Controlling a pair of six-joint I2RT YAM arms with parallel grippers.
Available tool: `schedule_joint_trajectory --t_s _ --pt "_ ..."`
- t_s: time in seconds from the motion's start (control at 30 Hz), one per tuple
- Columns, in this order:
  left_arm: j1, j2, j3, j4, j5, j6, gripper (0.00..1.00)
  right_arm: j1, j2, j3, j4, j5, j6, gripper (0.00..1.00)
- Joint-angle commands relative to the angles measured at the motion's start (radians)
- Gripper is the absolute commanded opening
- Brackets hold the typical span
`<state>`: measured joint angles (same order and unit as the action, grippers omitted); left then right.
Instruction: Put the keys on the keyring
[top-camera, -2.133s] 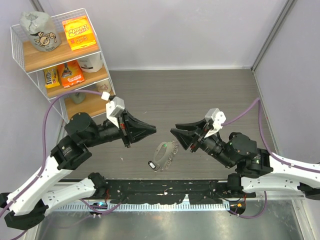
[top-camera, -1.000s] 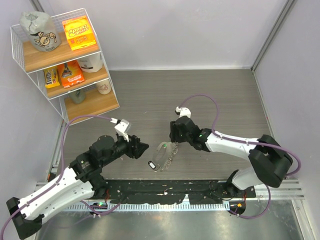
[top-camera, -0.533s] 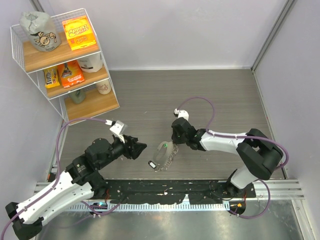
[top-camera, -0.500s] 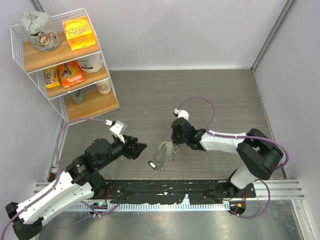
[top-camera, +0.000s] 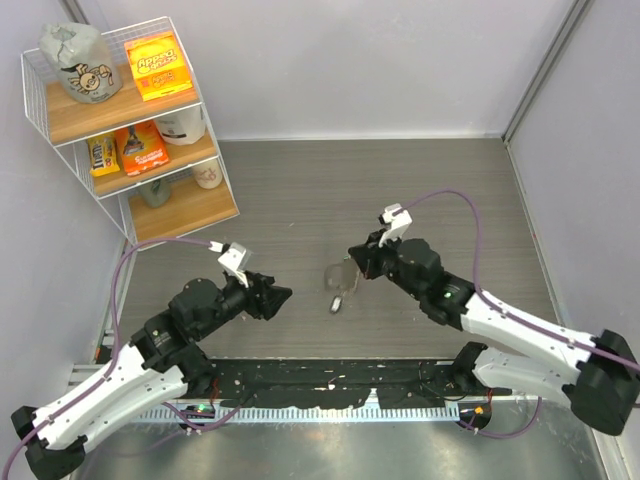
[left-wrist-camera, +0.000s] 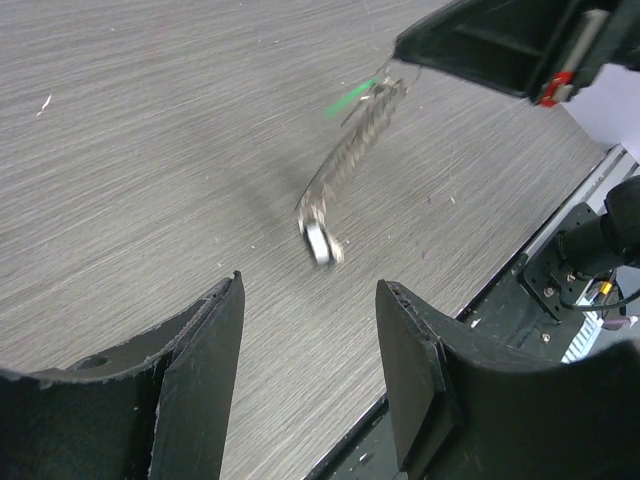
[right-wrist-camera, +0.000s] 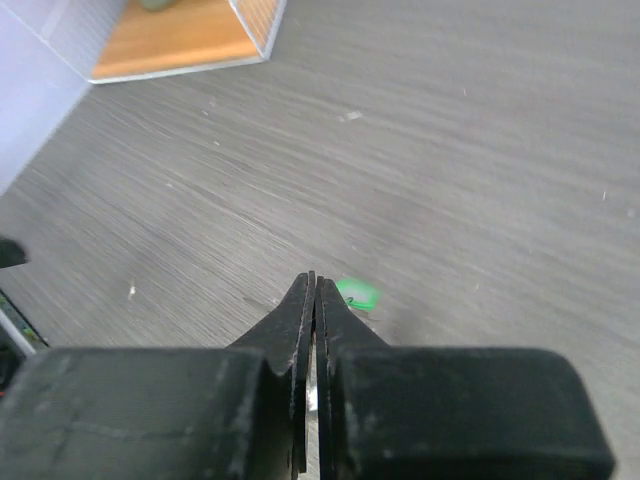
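Note:
My right gripper (top-camera: 352, 260) is shut on the top of the keyring (top-camera: 339, 280), a thin silvery chain loop that hangs off the table, blurred as it swings. Its small black-and-white piece (left-wrist-camera: 321, 243) dangles at the bottom. One of the keys, with a bright green head (left-wrist-camera: 350, 97), sits on the loop just below the right fingertips (right-wrist-camera: 314, 287) and shows again as a green blur (right-wrist-camera: 357, 295). My left gripper (top-camera: 287, 292) stands open to the left of the loop with nothing between its fingers (left-wrist-camera: 205, 350). No other keys are visible.
A white wire shelf (top-camera: 130, 130) with snack packs and bottles stands at the back left. A black rail (top-camera: 330, 385) runs along the table's near edge. Purple cables loop off both arms.
My right gripper has shut on the keyring and lifted it off the table. The left arm has come down and opened its gripper.

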<state>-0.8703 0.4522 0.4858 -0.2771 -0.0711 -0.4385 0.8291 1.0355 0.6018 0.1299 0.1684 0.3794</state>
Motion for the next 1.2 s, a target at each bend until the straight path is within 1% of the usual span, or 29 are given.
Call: schedule_joint_trajectory --t_s 0.0,0.13,0.17,0.2,0.27,0.37,0.53,0.6,0.83,1.07,1.17 --pt "-0.001 -0.017 0.019 0.055 0.011 -0.003 0.61 0.001 -0.126 -0.033 0.115 -0.058 -0.146 0.05" --pt "-0.001 -0.032 0.03 0.088 0.06 -0.011 0.61 0.001 -0.218 -0.043 0.166 -0.153 -0.21 0.05" --pt "-0.001 -0.04 0.028 0.099 0.068 -0.012 0.6 0.001 -0.239 -0.043 0.175 -0.217 -0.23 0.05" --pt "-0.001 -0.044 0.03 0.111 0.106 -0.016 0.61 0.001 -0.252 -0.039 0.18 -0.231 -0.237 0.05" --pt "-0.001 -0.059 0.036 0.133 0.135 -0.023 0.61 0.001 -0.281 -0.042 0.206 -0.291 -0.261 0.05" --pt "-0.001 -0.081 0.036 0.185 0.195 -0.034 0.61 0.001 -0.317 -0.04 0.238 -0.406 -0.29 0.05" --pt "-0.001 -0.102 0.034 0.271 0.31 -0.06 0.61 0.001 -0.336 -0.019 0.264 -0.582 -0.293 0.05" --pt "-0.001 -0.109 0.025 0.331 0.347 -0.074 0.62 0.001 -0.341 -0.014 0.284 -0.644 -0.275 0.05" --pt "-0.001 -0.109 -0.001 0.455 0.444 -0.095 0.63 0.001 -0.359 -0.007 0.341 -0.762 -0.215 0.05" --pt "-0.001 -0.076 0.0 0.539 0.484 -0.104 0.63 0.002 -0.387 0.001 0.37 -0.829 -0.191 0.05" --pt "-0.001 -0.061 -0.001 0.588 0.51 -0.126 0.63 0.002 -0.394 0.006 0.392 -0.881 -0.178 0.05"
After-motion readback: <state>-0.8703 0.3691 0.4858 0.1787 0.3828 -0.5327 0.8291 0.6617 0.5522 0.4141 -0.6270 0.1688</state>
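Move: The keyring bunch already hangs from the right hand's shut fingertips, its middle roughly 14 cm to the right of the open left gripper, 6 cm ahead and 5 cm lower; the green key is near the pinch, about 16 cm right, 8 cm ahead and 2 cm lower. The fob dangles 13 cm right, 4 cm ahead, 10 cm below. From the right hand, the left gripper is about 17 cm to its left, 9 cm back, about level. Up and back goes the right hand, some 15 cm each way, still pinching the keyring, while the wrist swings counter-clockwise and lifts its fingers to point across at the left gripper. The left hand also climbs about 13 cm and draws back 7 cm, edging right towards the bunch, rolling and turning clockwise with its fingers tipping up and staying open. ##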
